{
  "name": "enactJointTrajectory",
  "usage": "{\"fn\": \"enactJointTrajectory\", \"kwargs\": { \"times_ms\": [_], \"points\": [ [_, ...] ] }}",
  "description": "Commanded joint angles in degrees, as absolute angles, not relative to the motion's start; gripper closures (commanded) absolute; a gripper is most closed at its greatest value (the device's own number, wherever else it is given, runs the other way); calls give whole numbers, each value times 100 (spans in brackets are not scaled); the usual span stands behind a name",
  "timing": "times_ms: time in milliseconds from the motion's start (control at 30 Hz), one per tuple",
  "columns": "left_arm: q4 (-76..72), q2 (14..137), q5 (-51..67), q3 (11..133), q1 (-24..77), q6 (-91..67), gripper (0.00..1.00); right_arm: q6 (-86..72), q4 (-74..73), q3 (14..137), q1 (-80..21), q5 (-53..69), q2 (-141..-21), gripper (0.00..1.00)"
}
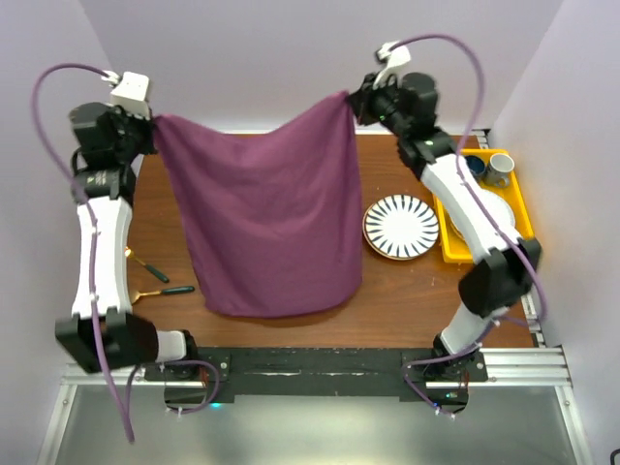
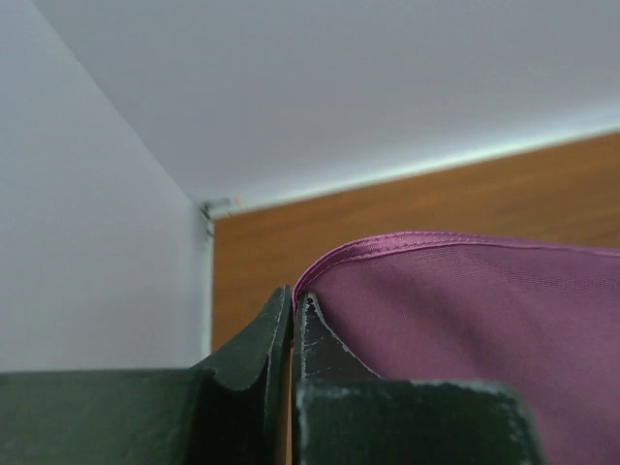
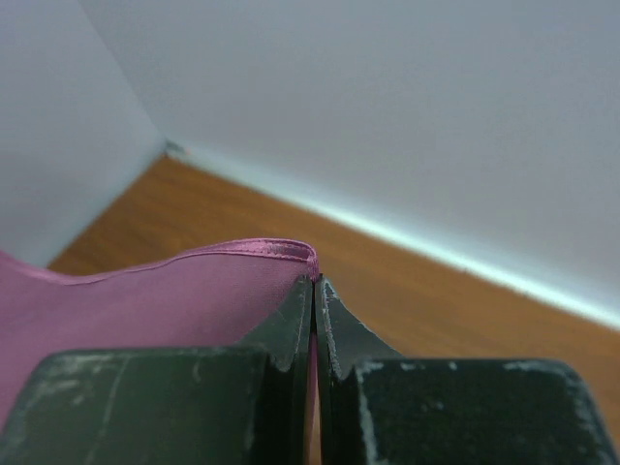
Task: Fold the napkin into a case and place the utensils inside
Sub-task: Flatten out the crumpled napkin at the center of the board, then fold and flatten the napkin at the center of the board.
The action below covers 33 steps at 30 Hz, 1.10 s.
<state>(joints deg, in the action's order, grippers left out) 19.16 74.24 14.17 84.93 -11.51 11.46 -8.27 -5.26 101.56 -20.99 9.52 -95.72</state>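
Observation:
The plum-purple napkin [image 1: 263, 213] hangs spread out above the table, held up by its two top corners. My left gripper [image 1: 152, 123] is shut on its left corner, and in the left wrist view the hem [image 2: 426, 239] runs out from between the closed fingers [image 2: 320, 339]. My right gripper [image 1: 355, 100] is shut on the right corner, where the hem [image 3: 252, 249] ends at the pinched fingertips [image 3: 334, 300]. Gold utensils [image 1: 155, 281] with dark handles lie on the table at the left, beside the left arm and partly behind it. The napkin's lower edge hangs low over the table's front.
A black-and-white striped plate [image 1: 400, 227] sits right of the napkin. A yellow tray [image 1: 518, 199] at the right edge holds cups and a white dish, partly behind the right arm. White walls close in on three sides.

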Motion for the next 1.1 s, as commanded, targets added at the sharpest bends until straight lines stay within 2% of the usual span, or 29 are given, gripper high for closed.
{"fn": "enactJointTrajectory", "kwargs": {
  "times_ms": [0, 233, 433, 533, 767, 900, 1067],
  "points": [
    [1012, 8023, 1643, 8105, -1187, 1098, 100, -1081, -116, 9976, -2101, 870, -10238, 100],
    [-315, 9621, 2012, 7840, -1204, 1257, 100, -1116, 281, 10423, -2101, 914, -11890, 100],
    [-299, 10633, 2522, 8270, -1213, 1450, 100, -800, 308, 11117, -2092, 923, -12752, 100],
    [-168, 10731, 2540, 8314, -1265, 1635, 100, -642, 273, 11188, -2066, 958, -12876, 100],
    [851, 10302, 2996, 8183, -1538, 2239, 100, -203, 115, 10469, -2004, 1318, -12235, 100],
    [2368, 9828, 3374, 8078, -1678, 3075, 100, 174, -314, 9941, -1942, 1643, -11717, 100],
    [3479, 9335, 3454, 7349, -1819, 4067, 100, 649, -956, 9159, -1942, 2083, -11094, 100]
  ]
}}
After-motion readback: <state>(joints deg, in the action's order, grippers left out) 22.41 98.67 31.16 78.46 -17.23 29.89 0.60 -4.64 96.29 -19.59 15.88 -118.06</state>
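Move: The napkin, its far corners pinched in both hands, is going down onto the board's centre: from the left hand that lies about 9 cm back, 31 cm to the right and 34 cm below. From the right hand it is roughly 13 cm back, 8 cm left and 36 cm below. The striped plate stands about 10 cm back and 14 cm right of the right hand; the black-handled spoon lies some 23 cm back and 6 cm left of the left hand, both at board level. Down and forward in a fast sweep, both arms bring the napkin's pinched far corners low over the board, dropping over 25 cm while reaching about 12 cm out. Then they draw back towards the bases, 5 to 7 cm, rising slightly, to pull the cloth out. The fingertips tip down 20 degrees or more, the left hand also turns clockwise, and both grips keep shut. ##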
